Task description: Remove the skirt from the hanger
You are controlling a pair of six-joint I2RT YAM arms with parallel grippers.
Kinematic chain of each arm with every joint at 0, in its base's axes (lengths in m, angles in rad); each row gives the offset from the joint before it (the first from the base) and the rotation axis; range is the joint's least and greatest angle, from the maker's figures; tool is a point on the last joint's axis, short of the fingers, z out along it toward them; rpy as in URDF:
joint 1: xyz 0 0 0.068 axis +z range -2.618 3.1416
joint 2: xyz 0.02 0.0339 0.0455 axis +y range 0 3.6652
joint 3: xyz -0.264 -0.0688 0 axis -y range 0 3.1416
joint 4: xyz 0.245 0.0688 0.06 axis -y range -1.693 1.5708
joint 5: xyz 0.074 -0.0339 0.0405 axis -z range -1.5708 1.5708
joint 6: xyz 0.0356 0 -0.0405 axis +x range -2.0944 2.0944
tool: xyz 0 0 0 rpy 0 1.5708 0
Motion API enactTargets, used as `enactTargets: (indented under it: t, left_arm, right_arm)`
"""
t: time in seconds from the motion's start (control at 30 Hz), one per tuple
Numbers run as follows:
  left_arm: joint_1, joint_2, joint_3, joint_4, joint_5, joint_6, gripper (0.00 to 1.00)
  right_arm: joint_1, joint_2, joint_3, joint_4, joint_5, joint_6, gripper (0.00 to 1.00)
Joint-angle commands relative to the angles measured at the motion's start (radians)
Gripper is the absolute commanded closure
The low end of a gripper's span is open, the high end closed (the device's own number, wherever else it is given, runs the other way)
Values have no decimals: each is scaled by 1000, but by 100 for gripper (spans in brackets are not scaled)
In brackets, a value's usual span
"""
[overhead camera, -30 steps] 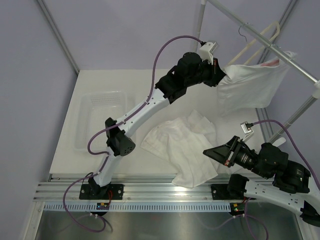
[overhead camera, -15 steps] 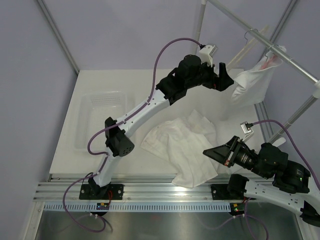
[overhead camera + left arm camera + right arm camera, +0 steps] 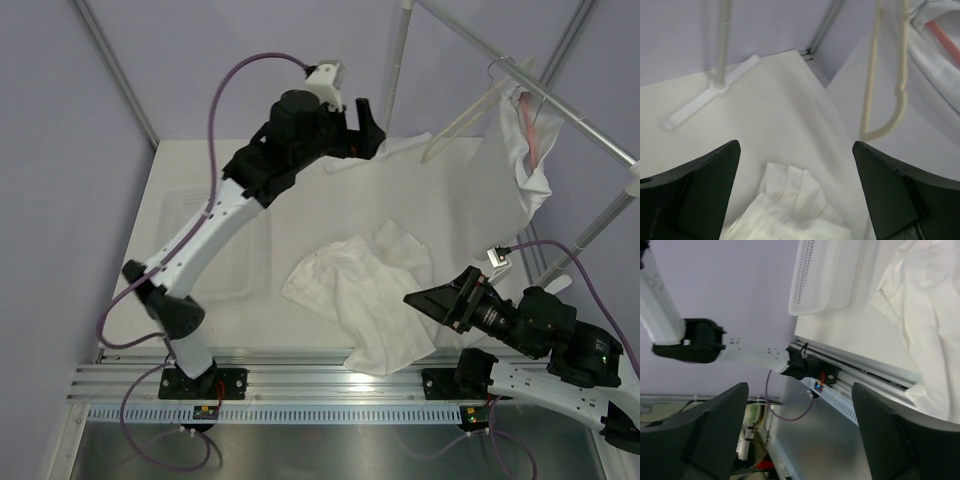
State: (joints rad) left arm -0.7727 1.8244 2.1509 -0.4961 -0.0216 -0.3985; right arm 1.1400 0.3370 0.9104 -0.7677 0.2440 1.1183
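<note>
The white skirt [image 3: 525,150] hangs bunched on a red hanger beside an empty cream hanger [image 3: 465,118] on the slanted rail. The cream hanger's left arm sticks out bare. In the left wrist view the hangers [image 3: 885,100] and the skirt [image 3: 940,45] are ahead to the right. My left gripper [image 3: 370,135] is open, up at the back and well left of the hangers, holding nothing. Below its open fingers [image 3: 800,195] lies a folded white cloth [image 3: 790,205]. My right gripper [image 3: 415,300] is open and empty [image 3: 800,430], low at the front right.
A crumpled white garment [image 3: 365,290] lies mid-table, beside the right gripper. A clear plastic basket [image 3: 200,235] stands at the left. The rail's upright pole [image 3: 398,60] and its foot [image 3: 710,95] stand at the back. The slanted rail [image 3: 590,130] runs along the right.
My left gripper opened, let go of the skirt and swung back to the left. The skirt dropped back against the rail and the cream hanger swung out. My right gripper opened.
</note>
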Motion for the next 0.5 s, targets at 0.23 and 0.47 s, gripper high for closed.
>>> enactTargets:
  t: [0.23,0.47]
  left_arm:
    - [-14,-516,-821,-42,-149,-117,1]
    - [-222,-404,-910,-99,-368,-264,1]
  right_arm:
    - [4,23,84,-104,146,9,0]
    - [6,2,56,-84,143,18,1]
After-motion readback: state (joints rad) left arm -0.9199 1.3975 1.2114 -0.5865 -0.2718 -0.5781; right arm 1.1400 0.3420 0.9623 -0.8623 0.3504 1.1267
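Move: The skirt lies on the table, its middle some 15 cm back from the left hand, 3 cm to its right and about 42 cm below. The empty hanger hangs roughly 18 cm to that hand's right and 4 cm ahead, near its height; the white basket is 43 cm to its left, 3 cm ahead, down on the table. From the right hand the skirt is about 15 cm ahead, 8 cm left, 31 cm below. The open left hand swings left and back, then drops about 25 cm towards the skirt, fingers tipping down. ##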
